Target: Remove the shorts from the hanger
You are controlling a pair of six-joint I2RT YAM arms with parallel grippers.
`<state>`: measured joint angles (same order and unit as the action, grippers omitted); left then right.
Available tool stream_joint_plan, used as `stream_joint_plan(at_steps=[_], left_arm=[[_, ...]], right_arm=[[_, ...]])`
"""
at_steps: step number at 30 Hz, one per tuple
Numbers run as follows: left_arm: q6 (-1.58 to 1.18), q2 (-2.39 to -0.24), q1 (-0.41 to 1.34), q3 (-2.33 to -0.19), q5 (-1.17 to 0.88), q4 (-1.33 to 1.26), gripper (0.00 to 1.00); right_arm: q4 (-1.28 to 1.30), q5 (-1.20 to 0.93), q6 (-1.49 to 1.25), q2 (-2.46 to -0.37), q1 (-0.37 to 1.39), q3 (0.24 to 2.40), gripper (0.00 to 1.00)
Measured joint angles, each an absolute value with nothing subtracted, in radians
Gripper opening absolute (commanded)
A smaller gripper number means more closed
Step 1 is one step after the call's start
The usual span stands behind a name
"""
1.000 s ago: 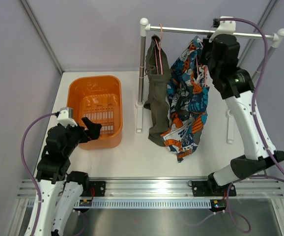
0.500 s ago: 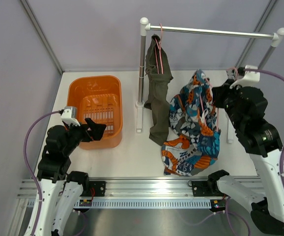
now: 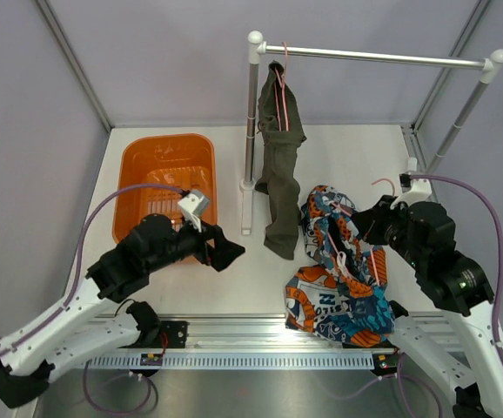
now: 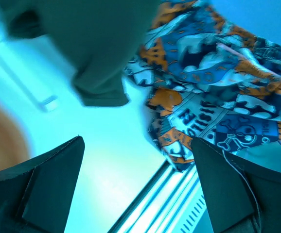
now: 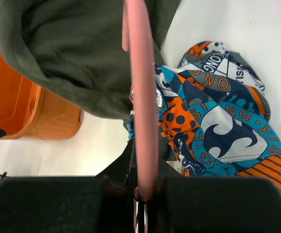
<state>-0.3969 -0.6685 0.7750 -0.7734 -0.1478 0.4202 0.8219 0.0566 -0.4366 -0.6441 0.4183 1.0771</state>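
The printed shorts (image 3: 338,283) hang bunched over the table, still on a pink hanger (image 3: 331,239). My right gripper (image 3: 375,228) is shut on that hanger; in the right wrist view its pink bar (image 5: 140,97) runs up from between the jaws of the right gripper (image 5: 143,182), over the printed shorts (image 5: 218,121). The olive shorts (image 3: 278,161) hang from a second pink hanger (image 3: 282,87) on the rail. My left gripper (image 3: 223,252) is open, high over the table left of both shorts. Between its fingers (image 4: 48,184) I see the olive shorts (image 4: 96,48) and the printed shorts (image 4: 218,87).
An orange basket (image 3: 138,165) stands at the left, behind my left arm. The white clothes rack has a metal rail (image 3: 382,57) and two posts (image 3: 251,131), the near post just left of the olive shorts. The slotted rail (image 3: 269,335) runs along the table's front edge.
My right gripper has come down from the rail but is still well above the table, bringing the hanger and the printed shorts. My left arm has swung right, from beside the basket toward the shorts.
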Motion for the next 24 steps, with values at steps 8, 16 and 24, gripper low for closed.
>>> stream_joint_plan(at_steps=[8, 16, 24], left_arm=[[-0.393, -1.018, 1.219, -0.95, 0.239, 0.29, 0.96], [-0.398, -1.259, 1.317, -1.106, 0.491, 0.233, 0.94], [-0.436, -1.332, 1.337, -1.14, 0.614, 0.231, 0.92]], right_arm=[[0.821, 0.051, -0.473, -0.672, 0.519, 1.06, 0.0], [0.839, 0.187, -0.521, -0.749, 0.742, 1.087, 0.0], [0.886, 0.348, -0.563, -0.799, 0.922, 1.165, 0.0]])
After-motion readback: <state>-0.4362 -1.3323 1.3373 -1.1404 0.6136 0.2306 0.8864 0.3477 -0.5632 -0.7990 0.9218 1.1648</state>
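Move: The left hand, empty and open, has the shorts about 25 cm to its right, level with it fore and aft and some 6 cm lower. The trousers' lower end hangs in between, roughly 13 cm to its right and 4 cm ahead, and the right gripper is about 31 cm right, 5 cm ahead. Shut on the hanger, the right hand has the shorts some 10 cm below, about 4 cm left and 5 cm back. Rightward, quickly at first and then easing off, the left hand sweeps about 15 cm towards the shorts' waistband, curving slightly back and then forward, fingers still wide open and wrist rolling some 10 degrees. The right hand keeps its grip on the hanger and carries the shorts about 7 cm left and a little back to meet it, swinging about 10 degrees counter-clockwise. ##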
